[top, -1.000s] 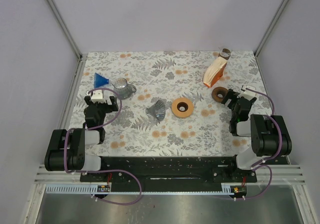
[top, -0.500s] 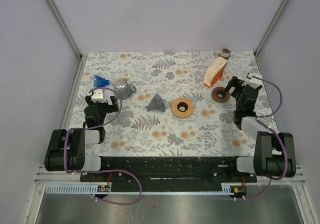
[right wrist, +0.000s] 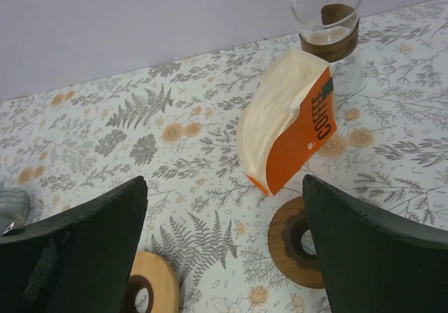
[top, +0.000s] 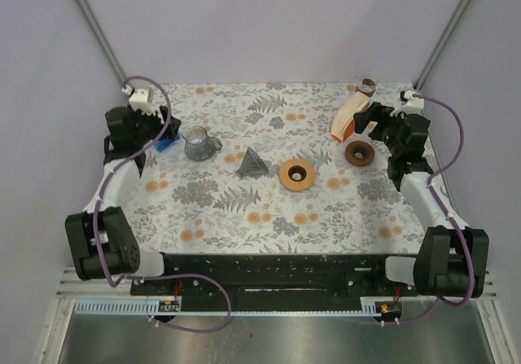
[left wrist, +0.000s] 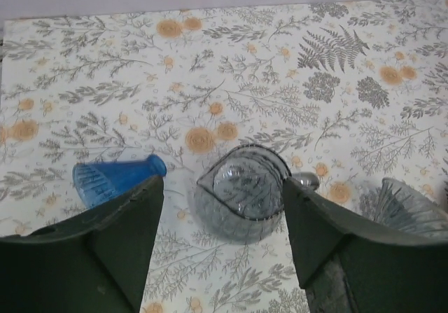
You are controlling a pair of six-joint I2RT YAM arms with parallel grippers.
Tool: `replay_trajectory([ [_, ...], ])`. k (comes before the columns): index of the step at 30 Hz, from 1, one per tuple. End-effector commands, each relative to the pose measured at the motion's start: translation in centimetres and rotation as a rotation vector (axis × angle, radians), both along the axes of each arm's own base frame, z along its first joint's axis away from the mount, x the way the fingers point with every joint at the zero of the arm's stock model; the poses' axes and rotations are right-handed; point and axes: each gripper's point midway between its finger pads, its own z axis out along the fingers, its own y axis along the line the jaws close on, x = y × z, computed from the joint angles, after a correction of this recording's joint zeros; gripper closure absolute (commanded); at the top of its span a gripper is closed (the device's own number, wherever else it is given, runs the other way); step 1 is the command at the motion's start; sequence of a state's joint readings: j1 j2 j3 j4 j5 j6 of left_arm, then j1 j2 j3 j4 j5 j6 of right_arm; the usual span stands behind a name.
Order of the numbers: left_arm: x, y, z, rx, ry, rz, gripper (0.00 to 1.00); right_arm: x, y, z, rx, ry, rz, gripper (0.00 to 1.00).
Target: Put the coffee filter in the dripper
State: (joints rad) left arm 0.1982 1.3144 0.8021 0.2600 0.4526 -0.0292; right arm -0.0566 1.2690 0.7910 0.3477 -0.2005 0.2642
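Observation:
An orange pack of white coffee filters [top: 348,120] leans at the back right; it also shows in the right wrist view [right wrist: 290,120]. A grey ribbed glass dripper [top: 253,163] sits as a cone at mid table, and its edge shows in the left wrist view [left wrist: 409,204]. My right gripper [top: 372,125] is open and empty, just right of the pack; in its wrist view [right wrist: 224,201] the pack lies ahead between the jaws. My left gripper [top: 156,134] is open and empty at the far left, over a blue cone [left wrist: 115,176] and a glass pitcher [left wrist: 241,190].
A glass carafe with a wooden collar [right wrist: 329,26] stands behind the filter pack. A dark wooden ring [top: 359,153] lies below the right gripper and a light wooden ring [top: 297,174] lies right of the dripper. The glass pitcher [top: 199,143] stands left of the dripper.
Both arms have stretched out from near the front towards the back corners. The grey dripper has turned from lying on its side to a cone and shifted slightly back.

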Motion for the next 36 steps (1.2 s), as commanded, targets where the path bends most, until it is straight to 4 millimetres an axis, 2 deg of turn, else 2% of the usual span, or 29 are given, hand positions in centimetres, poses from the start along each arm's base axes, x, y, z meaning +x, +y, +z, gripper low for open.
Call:
replay_trajectory([
  [1, 0.4, -2.2, -1.9, -0.004, 0.357, -0.122, 0.28, -1.4, 2.4, 1.4, 0.012, 0.047, 0.102, 0.0],
  [4, 1.7, -3.3, -2.5, 0.1, 0.441, -0.169, 0.28, -2.2, 4.2, 1.7, -0.028, 0.009, 0.185, 0.0],
  [5, 2.3, -3.7, -2.4, 0.143, 0.44, -0.193, 0.28, -2.4, 4.7, 1.7, -0.037, -0.001, 0.209, 0.01],
  [6, 2.8, -3.9, -2.5, 0.192, 0.442, -0.215, 0.28, -2.7, 6.1, 1.9, -0.046, -0.013, 0.259, 0.01],
  [9, 3.9, -4.3, -2.6, 0.323, 0.445, -0.327, 0.26, -3.2, 8.1, 1.7, -0.065, -0.003, 0.343, 0.01],
  [13, 5.3, -3.3, -2.5, 0.421, 0.448, -0.364, 0.25, -3.7, 9.8, 1.2, -0.101, 0.032, 0.4, 0.01],
  [17, 6.5, -2.7, -3.4, 0.501, 0.447, -0.4, 0.24, -4.1, 11.2, 0.9, -0.112, 0.034, 0.455, 0.01],
  [20, 7.2, -2.0, -4.5, 0.545, 0.484, -0.398, 0.28, -4.3, 11.9, 0.7, -0.119, 0.041, 0.48, 0.01],
  [22, 7.3, -2.2, -5.8, 0.549, 0.525, -0.427, 0.32, -4.5, 12.1, 0.6, -0.126, 0.045, 0.486, 0.0],
  [27, 8.0, -1.9, -8.0, 0.567, 0.582, -0.416, 0.4, -4.5, 12.0, 0.7, -0.145, 0.051, 0.475, 0.01],
  [31, 8.5, -1.8, -8.9, 0.565, 0.601, -0.407, 0.46, -4.6, 12.2, 0.8, -0.147, 0.048, 0.483, 0.01],
  [36, 8.0, -2.3, -9.5, 0.557, 0.614, -0.425, 0.63, -4.8, 12.5, 0.9, -0.147, 0.049, 0.492, 0.01],
])
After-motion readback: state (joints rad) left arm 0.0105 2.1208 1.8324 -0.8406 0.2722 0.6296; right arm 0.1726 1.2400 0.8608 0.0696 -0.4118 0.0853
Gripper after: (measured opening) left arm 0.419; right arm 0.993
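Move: From the left hand the glass carafe's middle is about 7 cm ahead, 5 cm right and 16 cm down; the blue cone lies 12 cm left of the carafe, the dripper roughly 19 cm right of it and 5 cm nearer. The right hand has the light wooden ring 17 cm to its left, level with it, 22 cm below; the dark ring is 8 cm ahead and 6 cm right, the filters 20 cm ahead and 4 cm right. The left hand reaches forward and swings right, coming partway back left, then sinks to a net 12 cm lower at the carafe's spout-side rim, tipping from nearly level to steeply down, rolling with its left side rising and turning clockwise as its fingers narrow astride the glass, one inside and one outside. Meanwhile the open right hand sweeps about 12 cm left and 5 cm back at nearly the same height, turning some 25 degrees counter-clockwise towards the light ring and dripper, then eases to a halt. ##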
